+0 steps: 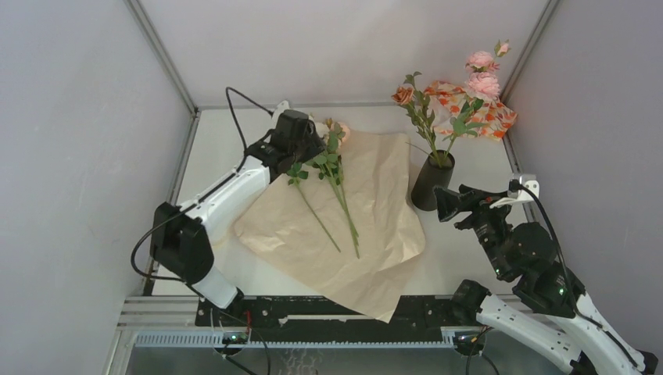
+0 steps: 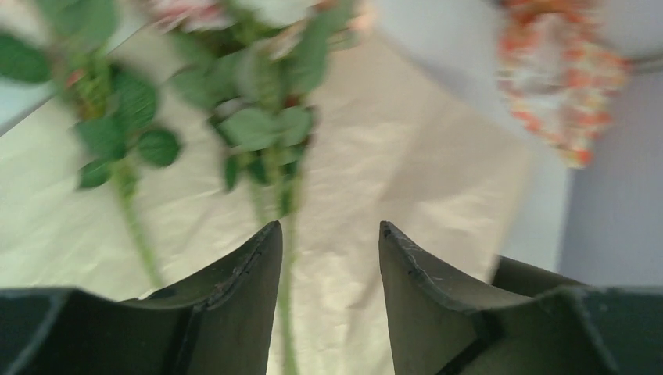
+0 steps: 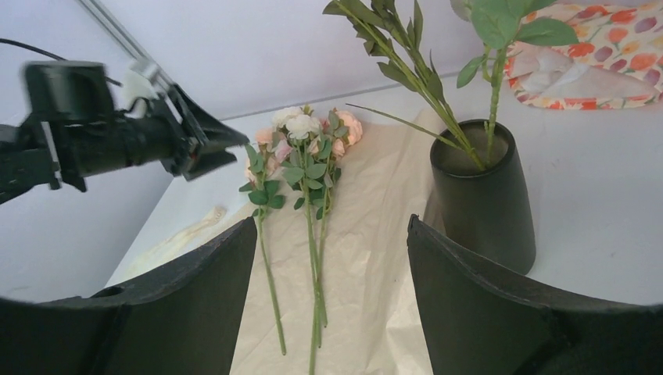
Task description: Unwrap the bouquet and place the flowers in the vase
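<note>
The bouquet is undone: its peach-tan kraft paper (image 1: 367,226) lies spread flat, and loose flowers (image 1: 336,187) rest on it with their blooms toward the back. My left gripper (image 1: 301,144) hovers over their leafy tops. In the left wrist view, which is blurred, the left gripper (image 2: 328,234) is open and one thin stem (image 2: 285,312) runs between its fingers, close to the left one and unclamped. The dark vase (image 1: 432,181) holds pink and peach flowers (image 1: 482,74). My right gripper (image 1: 449,205) is open beside the vase (image 3: 485,195), empty, facing the lying flowers (image 3: 313,156).
An orange-and-white floral cloth (image 1: 478,113) lies bunched in the back right corner behind the vase. A tan ribbon (image 3: 188,230) lies on the white table left of the paper. Grey walls close the table in on three sides.
</note>
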Controlling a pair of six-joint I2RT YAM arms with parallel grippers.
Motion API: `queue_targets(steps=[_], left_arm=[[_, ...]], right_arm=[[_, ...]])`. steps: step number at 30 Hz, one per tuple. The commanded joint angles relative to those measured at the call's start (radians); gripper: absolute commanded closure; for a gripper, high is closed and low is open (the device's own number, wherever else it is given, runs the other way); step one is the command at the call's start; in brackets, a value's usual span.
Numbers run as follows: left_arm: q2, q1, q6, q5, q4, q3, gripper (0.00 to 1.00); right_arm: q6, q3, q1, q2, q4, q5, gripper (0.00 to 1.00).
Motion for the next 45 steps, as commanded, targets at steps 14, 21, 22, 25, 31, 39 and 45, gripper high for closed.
queue_targets(steps=[14, 21, 22, 25, 31, 39, 45], left_arm=[[0.336, 0.176, -0.175, 0.001, -0.354, 0.038, 0.45], [0.417, 0.213, -0.155, -0.033, -0.373, 0.104, 0.46], [0.425, 0.218, -0.153, -0.036, -0.373, 0.114, 0.46], [0.454, 0.23, -0.143, -0.034, -0.377, 0.147, 0.47], [0.517, 0.239, -0.135, -0.013, -0.379, 0.18, 0.49], [0.552, 0.24, -0.133, 0.032, -0.345, 0.167, 0.84], [0.484, 0.24, -0.105, 0.002, -0.338, 0.164, 1.0]], right_arm=[[0.035, -0.012, 0.005, 0.019, 0.034, -0.022, 0.21], [0.033, -0.012, 0.006, 0.019, 0.025, -0.015, 0.21], [0.033, -0.011, 0.007, 0.018, 0.025, -0.015, 0.2], [0.033, -0.011, 0.006, 0.019, 0.026, -0.015, 0.21], [0.033, -0.011, 0.005, 0.022, 0.026, -0.017, 0.21], [0.033, -0.011, 0.007, 0.031, 0.036, -0.015, 0.2], [0.034, -0.012, 0.006, 0.049, 0.046, -0.023, 0.21]])
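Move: The single flower at the left of the bunch, at the bare stem just under its lowest leaves, lies about 10 cm to the left of the left hand, level with it fore and aft and some 22 cm below. The leafy part of the remaining bunch is about 8 cm ahead and 2 cm left; the middle of the wrapping paper is some 12 cm back and 1 cm right, both at table height. From the right hand, that stem lies roughly 22 cm ahead, 36 cm left and 31 cm down. Down steeply and to the left, the left hand drops some 21 cm onto the single flower's stem, its fingers tipping nearly 40 degrees further towards the table and turning about 20 degrees counter-clockwise. Low over the paper, the hand then slides 4 to 5 cm forward along the stem's leafy side, and the half-open fingers shut, pinching the stem just below the leaves. ##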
